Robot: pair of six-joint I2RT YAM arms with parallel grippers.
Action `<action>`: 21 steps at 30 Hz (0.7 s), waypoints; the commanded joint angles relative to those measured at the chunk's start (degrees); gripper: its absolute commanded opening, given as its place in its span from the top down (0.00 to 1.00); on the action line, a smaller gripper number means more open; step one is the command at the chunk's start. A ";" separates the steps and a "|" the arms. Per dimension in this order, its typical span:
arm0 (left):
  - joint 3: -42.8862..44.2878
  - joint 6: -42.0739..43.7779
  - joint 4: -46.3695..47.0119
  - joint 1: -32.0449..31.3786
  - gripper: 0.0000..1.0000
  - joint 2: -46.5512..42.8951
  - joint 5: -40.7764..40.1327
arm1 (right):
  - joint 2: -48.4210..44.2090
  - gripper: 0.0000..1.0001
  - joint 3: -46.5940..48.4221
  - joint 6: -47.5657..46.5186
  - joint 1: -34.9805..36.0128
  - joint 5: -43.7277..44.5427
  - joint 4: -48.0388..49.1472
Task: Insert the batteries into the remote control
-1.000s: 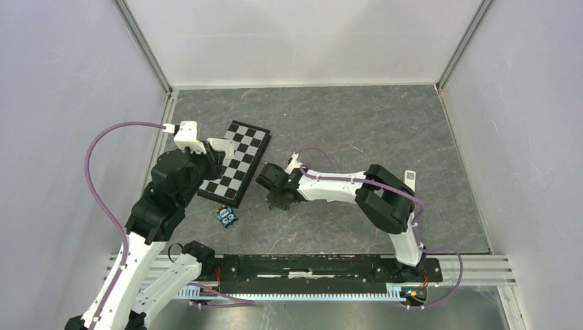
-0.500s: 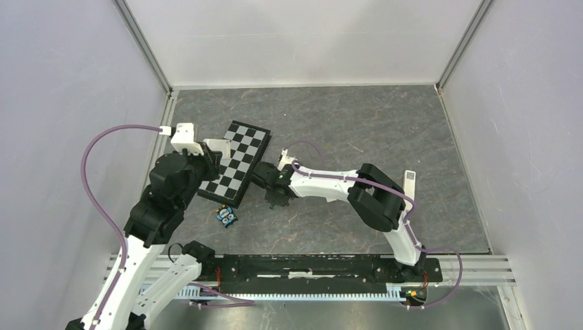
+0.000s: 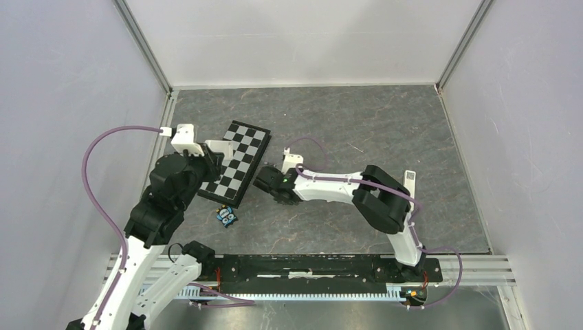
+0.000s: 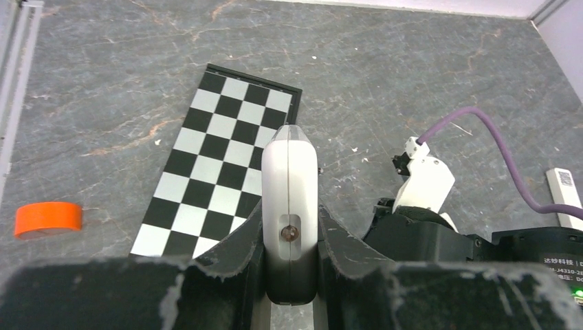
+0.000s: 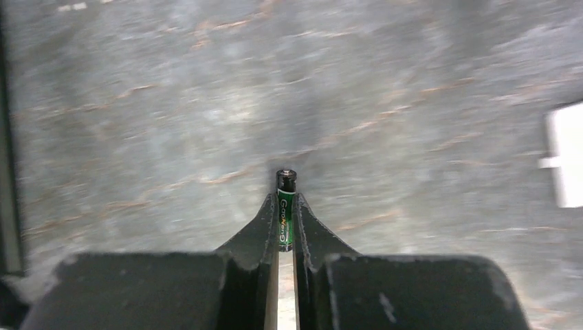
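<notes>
My left gripper (image 4: 290, 214) is shut on the remote control (image 4: 290, 185), a slim white bar that I see edge-on, pointing away over the chessboard. In the top view the remote control (image 3: 220, 146) sticks out of the left gripper (image 3: 212, 155) above the board's left edge. My right gripper (image 5: 286, 201) is shut on a battery (image 5: 286, 180), a slim black and green cylinder whose dark end pokes out past the fingertips, above the grey floor. In the top view the right gripper (image 3: 267, 181) sits just right of the board's near end; the battery is hidden there.
A black-and-white chessboard (image 3: 239, 159) lies at an angle left of centre. A small blue toy (image 3: 227, 216) lies near its near corner. An orange tape roll (image 4: 48, 218) lies left of the board. A small white piece (image 3: 410, 177) rests by the right arm's elbow.
My right gripper's jaws have closed onto the battery, and its fingertips have shifted a little away from the chessboard. The left arm with the remote control has hardly moved.
</notes>
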 commanded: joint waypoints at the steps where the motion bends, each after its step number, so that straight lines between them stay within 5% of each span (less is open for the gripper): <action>1: -1.42 -4.84 2.94 0.16 0.98 1.43 5.08 | -5.56 0.94 -9.03 -6.26 -1.63 9.45 0.12; 12: -11.02 -17.37 20.40 0.07 0.98 9.99 20.60 | -21.11 0.93 -28.33 -28.18 -12.58 3.38 18.94; 21: -15.36 -17.72 28.93 0.10 0.98 13.48 21.25 | -16.52 0.91 -27.56 -35.17 -15.95 -5.81 18.78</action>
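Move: The right hand, just above the table, holds the green battery; the remote it is meant for is about 17 cm to its left, level in depth and some 28 cm higher. The white cover lies 15 cm right and 1 cm ahead, the silver battery 12 cm ahead and 5 cm left. From the left hand, which holds the remote, the green battery is 17 cm right, 1 cm ahead, 28 cm down; the checkerboard lies 12 cm ahead, 2 cm right, 29 cm down. Right hand sweeps its battery 15 cm right towards the cover; left lowers the remote 11 cm, moving right. ##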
